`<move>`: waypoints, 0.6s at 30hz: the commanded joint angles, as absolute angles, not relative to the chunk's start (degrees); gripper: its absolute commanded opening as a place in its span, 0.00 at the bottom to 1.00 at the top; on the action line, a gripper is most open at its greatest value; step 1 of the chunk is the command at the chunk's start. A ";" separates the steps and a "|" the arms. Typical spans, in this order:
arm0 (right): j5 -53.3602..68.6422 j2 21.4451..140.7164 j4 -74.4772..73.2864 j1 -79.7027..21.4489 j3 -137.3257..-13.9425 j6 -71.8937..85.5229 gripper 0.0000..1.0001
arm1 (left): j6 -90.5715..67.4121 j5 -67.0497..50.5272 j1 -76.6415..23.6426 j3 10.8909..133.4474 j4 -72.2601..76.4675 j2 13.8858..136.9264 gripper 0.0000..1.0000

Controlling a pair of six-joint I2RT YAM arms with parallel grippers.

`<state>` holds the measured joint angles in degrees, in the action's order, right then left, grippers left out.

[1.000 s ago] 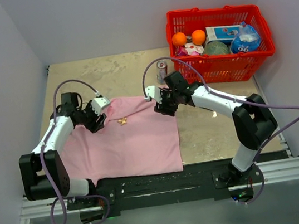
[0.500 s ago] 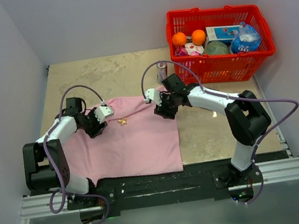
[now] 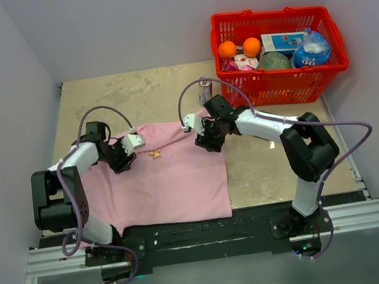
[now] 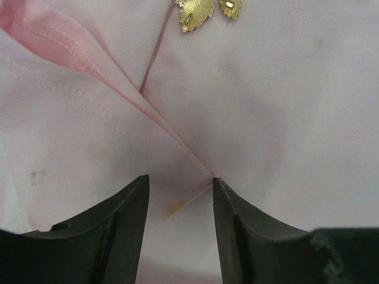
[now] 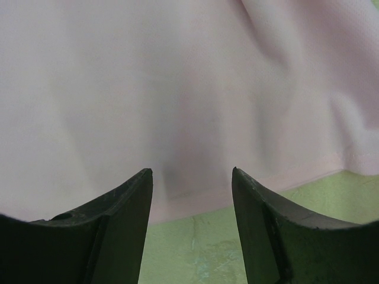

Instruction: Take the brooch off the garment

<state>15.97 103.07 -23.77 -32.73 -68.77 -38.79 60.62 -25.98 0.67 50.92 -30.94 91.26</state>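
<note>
The pink garment (image 3: 160,185) lies flat on the table in front of the arm bases. The small golden brooch (image 3: 154,154) sits on it near the collar, and shows as gold leaf shapes (image 4: 198,12) at the top of the left wrist view. My left gripper (image 3: 128,158) is low over the cloth just left of the brooch. It is open (image 4: 180,177), with a fabric fold running between its jaws. My right gripper (image 3: 207,138) hovers open (image 5: 192,170) at the garment's upper right edge (image 5: 195,118), half over cloth and half over bare table.
A red basket (image 3: 282,85) at the back right holds two oranges (image 3: 240,48), a box and packets. A soda can (image 3: 204,90) stands just left of it, behind my right gripper. White walls close the table on the left, back and right.
The left arm has drawn in and its gripper has settled lower on the cloth by the brooch, jaws narrowing slightly. The right gripper has crept a little along the garment's top edge.
</note>
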 commanded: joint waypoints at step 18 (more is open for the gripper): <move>13.18 105.64 -23.73 -32.96 -71.11 -39.37 0.58 | 50.39 -30.67 2.63 72.72 -28.84 96.93 0.00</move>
<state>14.24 106.56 -24.03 -32.73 -70.28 -39.00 58.35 -26.63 0.82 60.31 -32.88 94.54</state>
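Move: Right at the left fingertips, perhaps 1 cm back and 1 cm below, is the corner of the garment's folded flap; the brooch lies about 9 cm to this hand's right, 2 cm farther out and 1 cm lower. For the right hand, the garment's right edge runs about 2 cm to its right and 3 cm below; the brooch is some 16 cm to its left and 1 cm farther out, also 3 cm lower. Closing from half open to shut, the left fingers dip about half a centimetre and pinch the flap's corner, then draw it forward some 4 cm and up about 3 cm, quickening towards the end with hardly any wrist turn. The right hand, fingers still open, meanwhile sinks 1.5 to 2 cm towards the cloth by the garment's right edge. ##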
